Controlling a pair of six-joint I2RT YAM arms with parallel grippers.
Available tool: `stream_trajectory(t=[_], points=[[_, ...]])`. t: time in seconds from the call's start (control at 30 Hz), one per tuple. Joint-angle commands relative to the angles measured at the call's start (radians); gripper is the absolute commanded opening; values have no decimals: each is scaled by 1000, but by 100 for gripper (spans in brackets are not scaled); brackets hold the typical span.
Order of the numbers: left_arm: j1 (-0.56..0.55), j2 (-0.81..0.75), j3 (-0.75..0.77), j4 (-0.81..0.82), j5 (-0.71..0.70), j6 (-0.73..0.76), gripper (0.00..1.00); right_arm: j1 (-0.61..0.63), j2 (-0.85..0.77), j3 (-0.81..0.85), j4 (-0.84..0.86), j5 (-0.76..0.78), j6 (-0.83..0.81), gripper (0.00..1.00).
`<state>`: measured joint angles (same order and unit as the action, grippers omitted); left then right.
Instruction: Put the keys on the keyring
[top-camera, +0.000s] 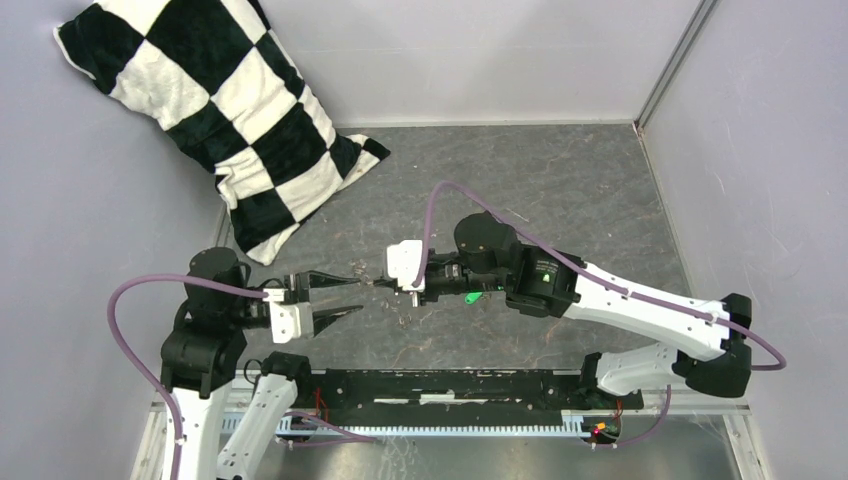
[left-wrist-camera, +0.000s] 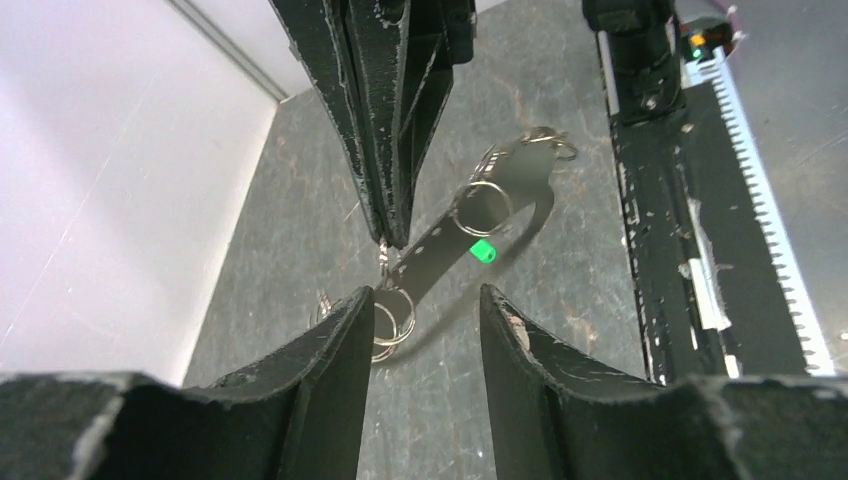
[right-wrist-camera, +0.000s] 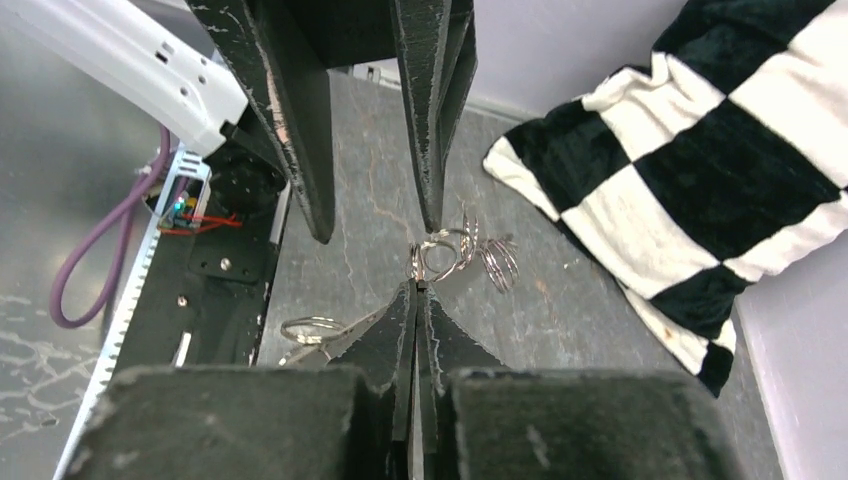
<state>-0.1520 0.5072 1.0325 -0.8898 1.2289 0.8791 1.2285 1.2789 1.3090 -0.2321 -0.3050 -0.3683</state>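
My right gripper (top-camera: 379, 284) (right-wrist-camera: 418, 287) is shut, and its tips pinch the edge of the keyring (right-wrist-camera: 441, 256), a cluster of thin silvery rings high over the grey table. In the left wrist view those rings (left-wrist-camera: 392, 320) hang just under the right gripper's tip (left-wrist-camera: 387, 243). My left gripper (top-camera: 359, 295) (left-wrist-camera: 425, 290) faces it from the left, open, its fingers astride the rings without touching them. The key with the green tag (left-wrist-camera: 483, 252) (top-camera: 472, 297) lies on the table under the right arm, beside a loose ring (left-wrist-camera: 481, 206).
More loose rings lie on the table (right-wrist-camera: 498, 262) (right-wrist-camera: 311, 328) (left-wrist-camera: 546, 140). A black-and-white checkered pillow (top-camera: 235, 110) leans in the back left corner. The black base rail (top-camera: 450, 385) runs along the near edge. Walls close in the left, back and right.
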Motion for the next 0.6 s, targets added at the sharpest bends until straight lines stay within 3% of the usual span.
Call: stream_trajectory(t=[0.0, 0.37, 0.57], points=[[2, 21, 11, -74, -72, 116, 48, 8, 35, 94, -87, 27, -51, 1], [2, 56, -2, -87, -83, 136, 31, 40, 100, 168, -170, 27, -82, 1], [1, 77, 21, -291, -72, 340, 26, 51, 130, 207, -190, 30, -77, 1]])
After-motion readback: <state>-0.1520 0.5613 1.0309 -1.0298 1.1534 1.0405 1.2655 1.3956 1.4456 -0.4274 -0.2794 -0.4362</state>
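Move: Hanging from the right hand's fingertips, the ringed metal plate has its held loop about 2 cm ahead and 2 cm right of the left hand point, some 1 cm lower. From the left hand, the plate's loops at its far end are about 4 cm ahead, and the green-tagged keys about 8 cm ahead, 18 cm right and 32 cm down on the table. The left fingers' gap, the right hand's goal, lies 2 cm back and 2 cm left of it, level. Sinking together by nearly 3 cm, the hands line up on the held loop: the left also goes forward about 1.5 cm and closes its open fingers roughly halfway around the loop's line, while the right keeps its pinch, eases about 1 cm left towards them and tips its fingertips some 10 degrees further down. No grip by the left fingers can be seen yet. ##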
